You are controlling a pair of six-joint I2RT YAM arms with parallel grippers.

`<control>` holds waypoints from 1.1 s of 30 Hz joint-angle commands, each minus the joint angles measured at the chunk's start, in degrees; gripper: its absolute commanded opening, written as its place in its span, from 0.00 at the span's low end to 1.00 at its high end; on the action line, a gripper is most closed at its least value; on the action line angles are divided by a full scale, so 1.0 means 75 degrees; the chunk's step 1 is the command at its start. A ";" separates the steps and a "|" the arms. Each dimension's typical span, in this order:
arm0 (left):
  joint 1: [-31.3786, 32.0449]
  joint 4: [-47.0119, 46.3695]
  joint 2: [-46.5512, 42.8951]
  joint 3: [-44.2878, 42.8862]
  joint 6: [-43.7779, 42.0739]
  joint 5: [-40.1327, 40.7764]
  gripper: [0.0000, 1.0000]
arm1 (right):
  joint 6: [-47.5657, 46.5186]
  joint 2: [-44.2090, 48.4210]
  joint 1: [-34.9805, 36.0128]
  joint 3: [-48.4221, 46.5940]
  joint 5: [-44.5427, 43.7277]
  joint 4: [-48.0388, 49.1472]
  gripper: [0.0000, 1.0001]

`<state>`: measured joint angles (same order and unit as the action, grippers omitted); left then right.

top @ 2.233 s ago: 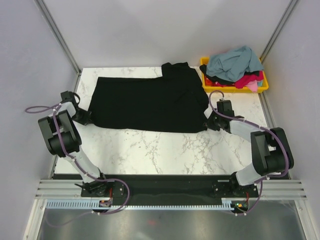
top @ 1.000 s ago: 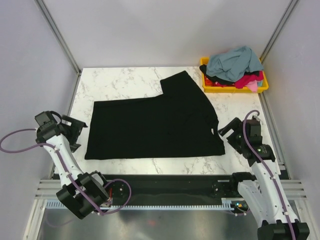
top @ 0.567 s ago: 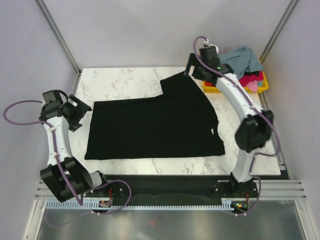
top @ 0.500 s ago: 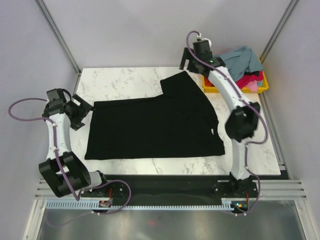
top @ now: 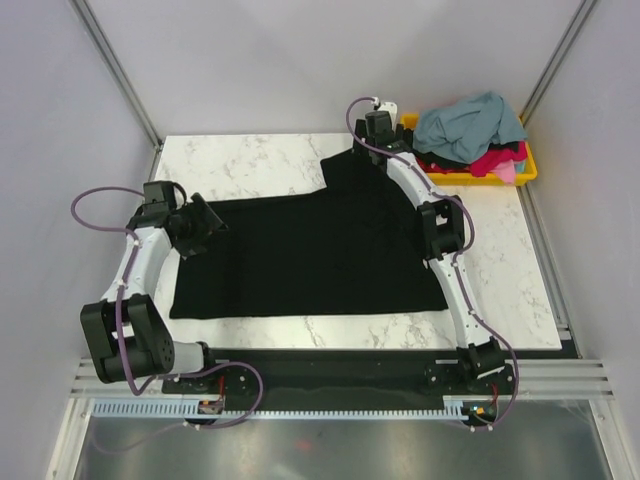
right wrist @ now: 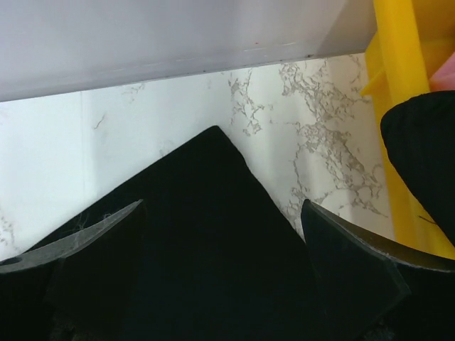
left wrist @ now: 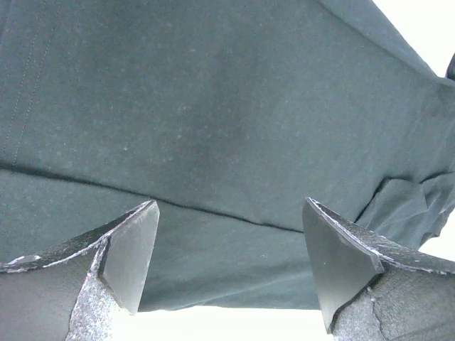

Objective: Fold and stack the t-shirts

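A large black t-shirt (top: 310,245) lies flat on the marble table, one sleeve pointing to the far side. My left gripper (top: 205,228) hovers over the shirt's left edge. In the left wrist view the left gripper (left wrist: 227,263) stands open, with black cloth (left wrist: 227,106) under and between the fingers. My right gripper (top: 363,150) is over the far sleeve tip. Seen from the right wrist, the right gripper (right wrist: 220,263) is open astride the sleeve corner (right wrist: 206,206). Grey-blue (top: 468,125), magenta-red (top: 495,160) and pink (top: 507,173) shirts are heaped in the bin.
The yellow plastic bin (top: 470,180) stands at the far right corner, close to my right gripper; its wall (right wrist: 398,106) and a dark cloth (right wrist: 426,156) show in the right wrist view. The back wall runs just beyond the sleeve. Bare marble (top: 240,160) shows at the far left.
The left gripper has moved right onto the shirt's left edge. The right arm has swung from the shirt's right edge to the far sleeve by the bin. Over the last second the shirt has stayed put.
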<state>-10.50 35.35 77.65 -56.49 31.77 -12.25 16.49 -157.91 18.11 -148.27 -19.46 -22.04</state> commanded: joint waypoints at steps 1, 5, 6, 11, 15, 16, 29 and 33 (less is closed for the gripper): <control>0.0076 -0.0319 -0.0368 0.0137 -0.0334 0.0028 0.89 | -0.0008 -0.0050 -0.0118 -0.0222 -0.0171 0.1216 0.98; 0.0193 -0.0308 -0.0380 0.0137 -0.0357 -0.0031 0.89 | 0.0238 -0.0461 -0.0164 -0.0400 0.0145 0.1181 0.95; 0.0193 -0.0308 -0.0357 0.0137 -0.0357 -0.0031 0.89 | 0.0540 -0.0473 -0.0211 -0.0295 0.0366 0.1251 0.93; 0.0193 -0.0319 -0.0298 0.0067 -0.0322 -0.0019 0.89 | 0.0813 -0.0719 -0.0259 -0.0329 0.1060 0.1205 0.81; 0.0193 -0.0308 -0.0286 0.0067 -0.0310 -0.0031 0.89 | 0.0801 -0.0684 -0.0106 -0.0189 0.1305 0.1170 0.76; 0.0205 -0.0308 -0.0298 0.0079 -0.0310 -0.0031 0.89 | 0.0813 -0.0696 -0.0106 -0.0165 0.1329 0.1169 0.73; 0.0217 -0.0273 -0.0193 -0.0096 -0.0263 0.0215 0.89 | 0.0743 -0.0579 -0.0117 0.0070 0.1248 0.1076 0.05; 0.0205 -0.0144 0.0204 -0.0810 -0.0146 0.0530 0.89 | 0.0579 -0.0217 -0.0223 0.0397 0.1131 0.1356 0.00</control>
<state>-9.17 35.20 77.38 -57.08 31.59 -11.00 22.20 -162.41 17.23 -147.13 -9.50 -13.52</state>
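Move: The free corner of the t-shirt sleeve lies just beyond the open right fingers, about 3 cm ahead, 2 cm left and 4 cm below. The cuff's other corner is some 13 cm left and 7 cm back from the hand. The yellow basket's middle stands about 23 cm right and 4 cm back, near hand height. From the left hand, the sleeve corner lies roughly 27 cm ahead, 38 cm right and 9 cm below. The sleeve's free corner is pinched by the right fingers: the hand first sinks about 3 cm while easing 2 cm forward onto the cloth. It then slides some 3 cm left as the fingers shut fully, rolling about 10 degrees with its left side rising and settling slightly lower. ##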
